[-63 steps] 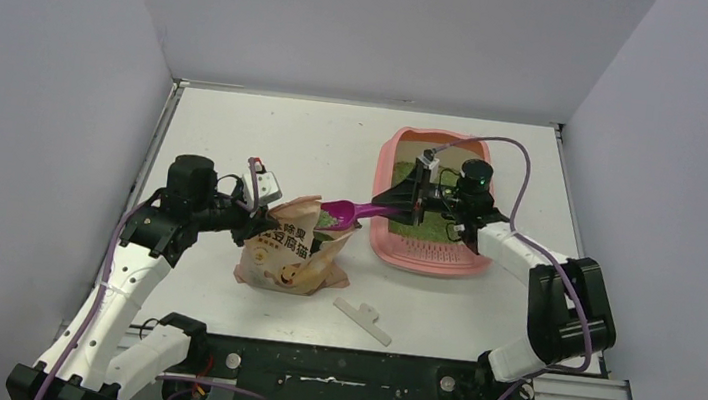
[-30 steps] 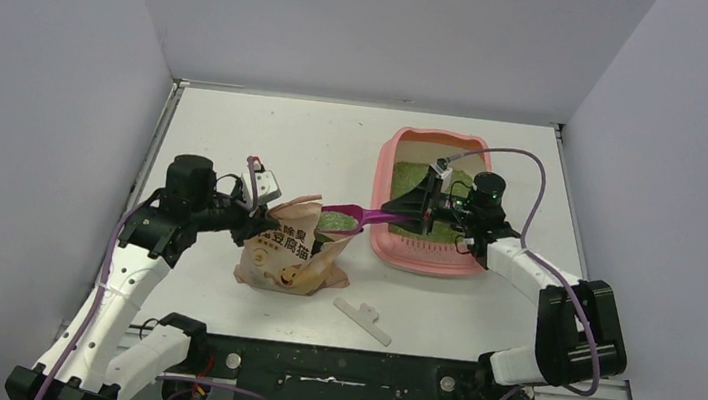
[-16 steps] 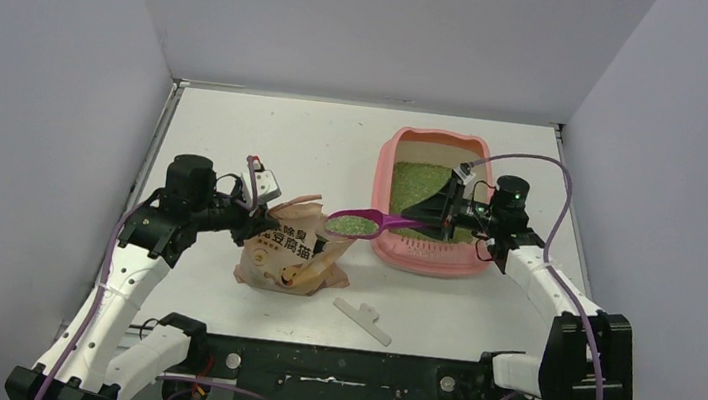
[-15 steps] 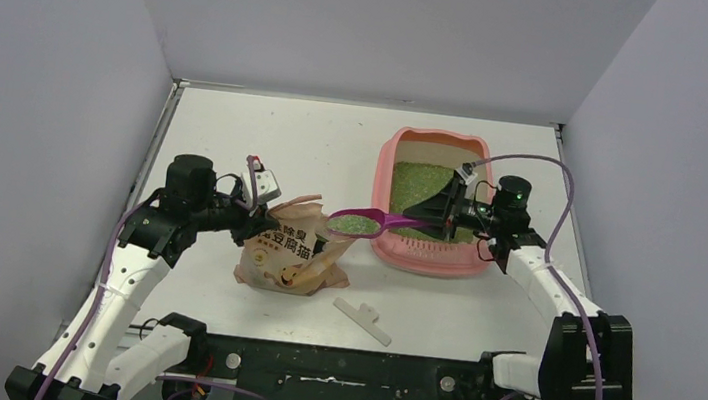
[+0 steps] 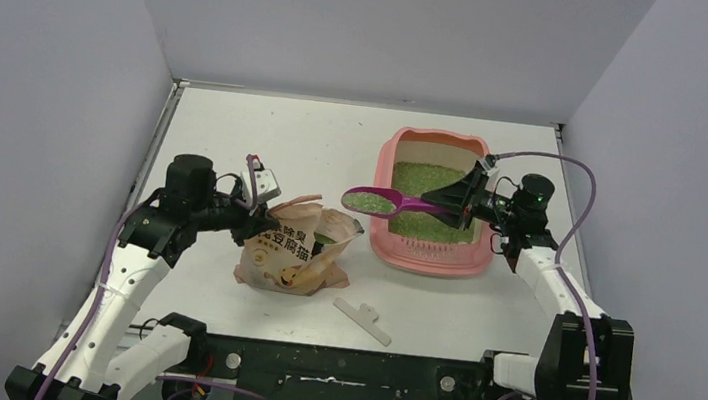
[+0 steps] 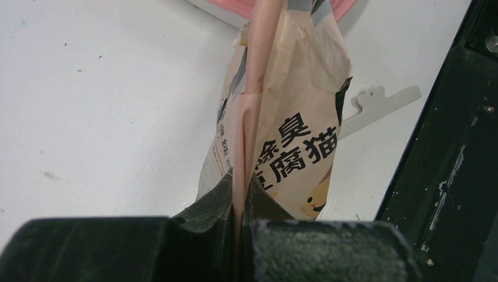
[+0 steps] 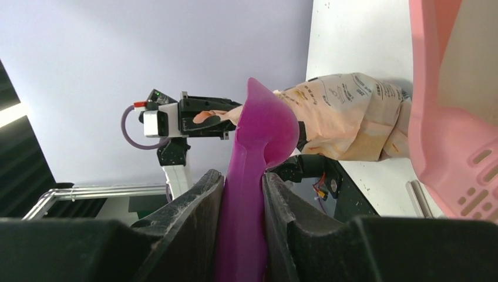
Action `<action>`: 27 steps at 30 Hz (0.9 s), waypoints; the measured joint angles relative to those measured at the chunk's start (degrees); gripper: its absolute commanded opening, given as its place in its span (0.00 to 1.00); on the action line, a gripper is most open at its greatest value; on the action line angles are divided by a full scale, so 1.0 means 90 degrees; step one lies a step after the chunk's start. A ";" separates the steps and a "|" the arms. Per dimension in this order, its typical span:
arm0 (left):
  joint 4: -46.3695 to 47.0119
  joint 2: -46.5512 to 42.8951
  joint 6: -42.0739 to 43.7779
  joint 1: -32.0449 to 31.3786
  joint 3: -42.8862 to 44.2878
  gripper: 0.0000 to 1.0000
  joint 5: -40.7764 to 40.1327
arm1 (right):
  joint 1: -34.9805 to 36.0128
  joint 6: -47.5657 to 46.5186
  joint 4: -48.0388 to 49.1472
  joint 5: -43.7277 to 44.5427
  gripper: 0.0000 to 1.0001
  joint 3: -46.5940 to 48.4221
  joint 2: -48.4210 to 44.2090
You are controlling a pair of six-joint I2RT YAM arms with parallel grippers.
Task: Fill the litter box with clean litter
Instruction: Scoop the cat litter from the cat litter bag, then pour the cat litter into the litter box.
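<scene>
The pink litter box (image 5: 377, 246) stands at the right of the table, with a bed of green litter (image 5: 423, 180) inside. My right gripper (image 5: 465, 205) is shut on the handle of a magenta scoop (image 5: 408, 204). The scoop's bowl is heaped with green granules and hangs level above the box's left rim. In the right wrist view the scoop (image 7: 258, 135) runs up from between my fingers (image 7: 242, 179), beside the box wall (image 7: 452, 135). My left gripper (image 5: 252, 217) is shut on the top edge of the beige litter bag (image 5: 293, 254), whose thin edge is pinched between the jaws (image 6: 241, 188).
A flat white plastic piece (image 5: 363, 319) lies on the table in front of the bag and shows in the left wrist view (image 6: 382, 103). The black base rail (image 5: 331, 369) runs along the near edge. Grey walls close in the table on three sides.
My right gripper has lifted the scoop out of the bag's mouth and carried it right, now full of green litter. The left gripper has held the bag still.
</scene>
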 measured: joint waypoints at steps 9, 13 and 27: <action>0.0000 0.0000 -0.0012 0.0000 0.0000 0.00 0.0007 | -0.0848 0.0306 0.0418 -0.0061 0.00 0.0000 0.0000; 0.0002 0.0000 -0.0017 0.0000 0.0000 0.00 0.0036 | -0.1290 0.0328 0.0471 -0.0036 0.00 0.0000 0.0000; 0.0369 -0.0340 -0.0090 0.0000 -0.0321 0.00 0.0102 | -0.2266 0.0204 0.0284 0.0928 0.00 0.0000 0.0005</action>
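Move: The litter box's middle lies roughly 9 cm ahead of the right hand, 4 cm to its right and some 18 cm below; the hand holds the loaded purple scoop with the bowl pointing left. The litter bag stands about 27 cm to this hand's left and 6 cm back, and the flat clip lies about 10 cm left and 16 cm back. From the left hand, the box is some 35 cm to the right and 13 cm ahead. Carry the loaded scoop away from the bag: sweep the right gripper right about 11 cm and forward some 7 cm, almost level, turning the wrist roughly 30 degrees clockwise so the bowl swings over the far part of the litter box. Keep the scoop's handle gripped and the bowl facing up, while the left gripper keeps the bag's edge pinched. ##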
